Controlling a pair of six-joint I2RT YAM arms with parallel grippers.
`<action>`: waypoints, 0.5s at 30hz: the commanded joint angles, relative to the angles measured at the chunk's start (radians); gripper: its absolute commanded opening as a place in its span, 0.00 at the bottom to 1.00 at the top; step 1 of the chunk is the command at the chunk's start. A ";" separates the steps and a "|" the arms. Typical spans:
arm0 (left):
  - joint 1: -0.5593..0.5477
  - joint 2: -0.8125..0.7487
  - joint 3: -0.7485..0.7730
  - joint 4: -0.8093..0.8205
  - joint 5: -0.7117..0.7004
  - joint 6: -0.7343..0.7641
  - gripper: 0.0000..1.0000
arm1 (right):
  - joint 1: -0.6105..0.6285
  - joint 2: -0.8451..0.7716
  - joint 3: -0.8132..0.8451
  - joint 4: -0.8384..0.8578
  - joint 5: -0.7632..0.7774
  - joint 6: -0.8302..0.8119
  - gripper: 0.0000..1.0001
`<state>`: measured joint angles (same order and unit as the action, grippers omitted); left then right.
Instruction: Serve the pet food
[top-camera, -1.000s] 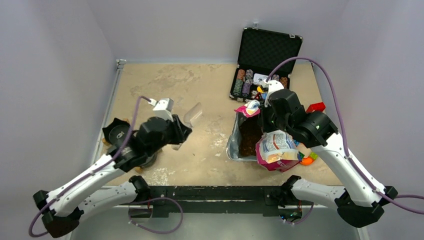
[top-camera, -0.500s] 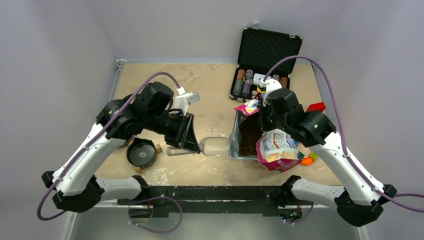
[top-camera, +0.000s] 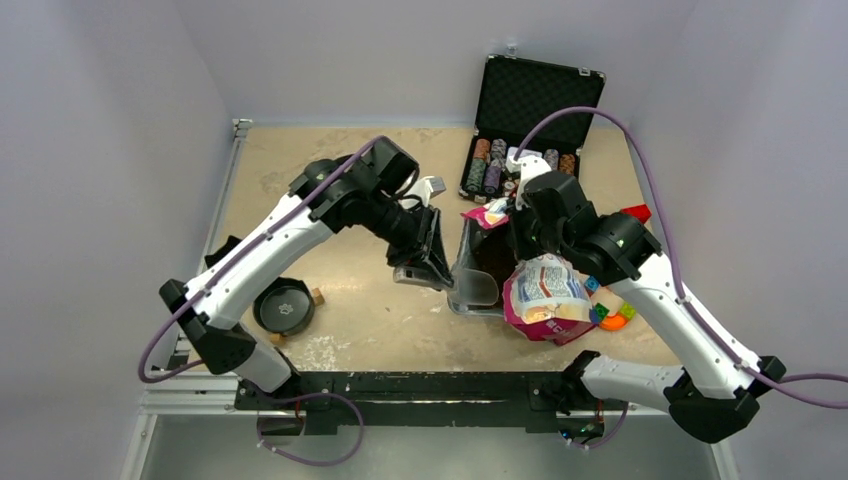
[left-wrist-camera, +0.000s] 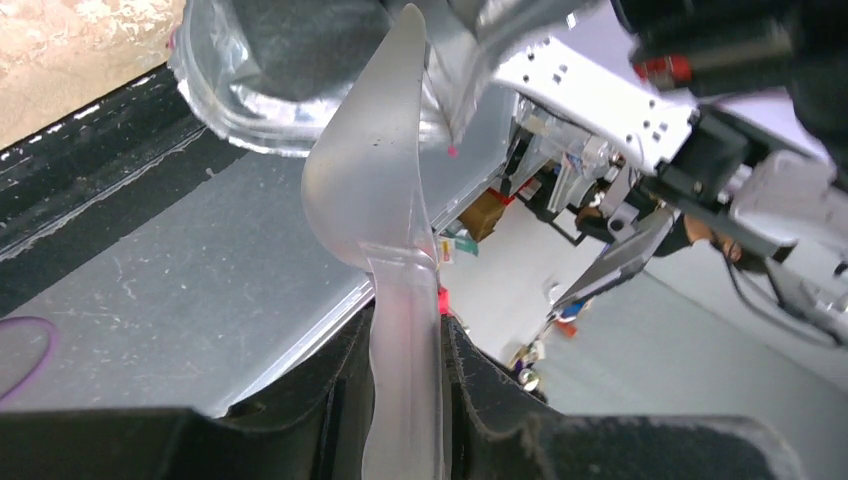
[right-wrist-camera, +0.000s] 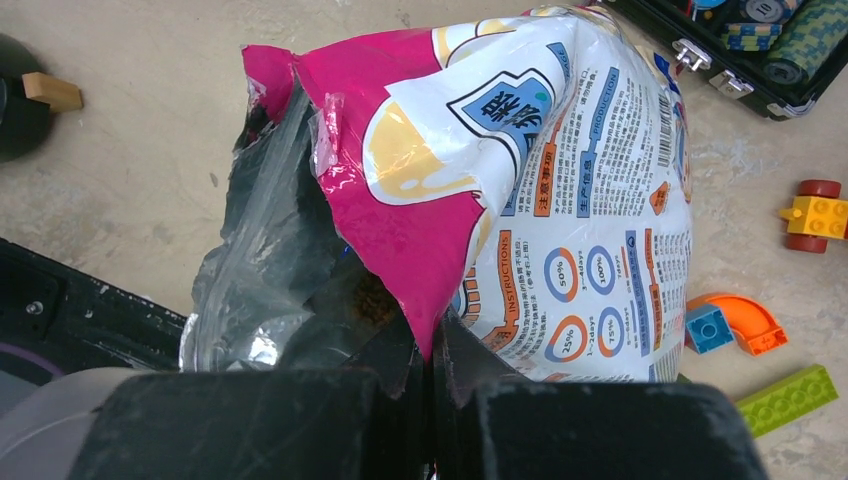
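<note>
The pet food bag (top-camera: 545, 295), pink and white outside and silver inside, lies open toward the left, with dark-brown pet food (top-camera: 497, 258) showing in its mouth. My right gripper (top-camera: 520, 232) is shut on the bag's pink upper edge (right-wrist-camera: 400, 215), and a patch of pet food (right-wrist-camera: 372, 295) shows just beside the jaws (right-wrist-camera: 432, 360). My left gripper (top-camera: 432, 262) is shut on the handle of a translucent scoop (top-camera: 478, 285). The scoop's bowl (left-wrist-camera: 375, 190) stands edge-on at the silver bag rim (left-wrist-camera: 260, 110). A black bowl (top-camera: 283, 307) sits far left, apart from both grippers.
An open black case of poker chips (top-camera: 520, 160) stands behind the bag. Toy bricks lie at the right: a red one (top-camera: 632, 213), an orange and blue cluster (top-camera: 612, 316), a green brick (right-wrist-camera: 790, 398). A small wooden block (top-camera: 317, 296) lies by the bowl.
My left arm has swung from above the black bowl rightward across the table, carrying the scoop to the bag's mouth. The right gripper has kept its hold on the bag.
</note>
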<state>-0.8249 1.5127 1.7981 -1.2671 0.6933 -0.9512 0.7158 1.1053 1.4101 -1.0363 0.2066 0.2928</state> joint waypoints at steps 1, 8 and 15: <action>0.007 0.074 0.057 -0.029 -0.026 -0.131 0.00 | 0.022 0.005 0.106 0.189 -0.023 0.026 0.00; 0.026 0.085 -0.166 0.154 -0.113 -0.456 0.00 | 0.028 0.009 0.126 0.180 -0.008 0.033 0.00; -0.028 0.207 -0.278 0.357 -0.223 -0.681 0.00 | 0.028 -0.001 0.113 0.179 -0.015 0.044 0.00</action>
<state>-0.8196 1.6501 1.5265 -1.0374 0.5587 -1.4685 0.7391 1.1381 1.4403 -1.0412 0.2100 0.3111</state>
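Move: The open mouth of the pet food bag lies about 8 cm right of the left hand, 6 cm ahead and 11 cm below; the food is roughly 10 cm deeper under that mouth. The dark bowl stands some 29 cm left of the left hand, 6 cm ahead and 25 cm below, and the orange toy track about 25 cm right of the mouth. From the right hand, the mouth is 6 cm left, 6 cm back and 6 cm below. Into the open mouth of the food bag, its rim still pinched by the nearly still right hand, the left hand lowers the scoop it holds. It sinks about 11 cm, gathering speed, while travelling some 5 cm forward and 4 cm right; it rolls roughly 35 degrees, mostly about the scoop's length, and its fingers tip a little more downward, grip unchanged. ##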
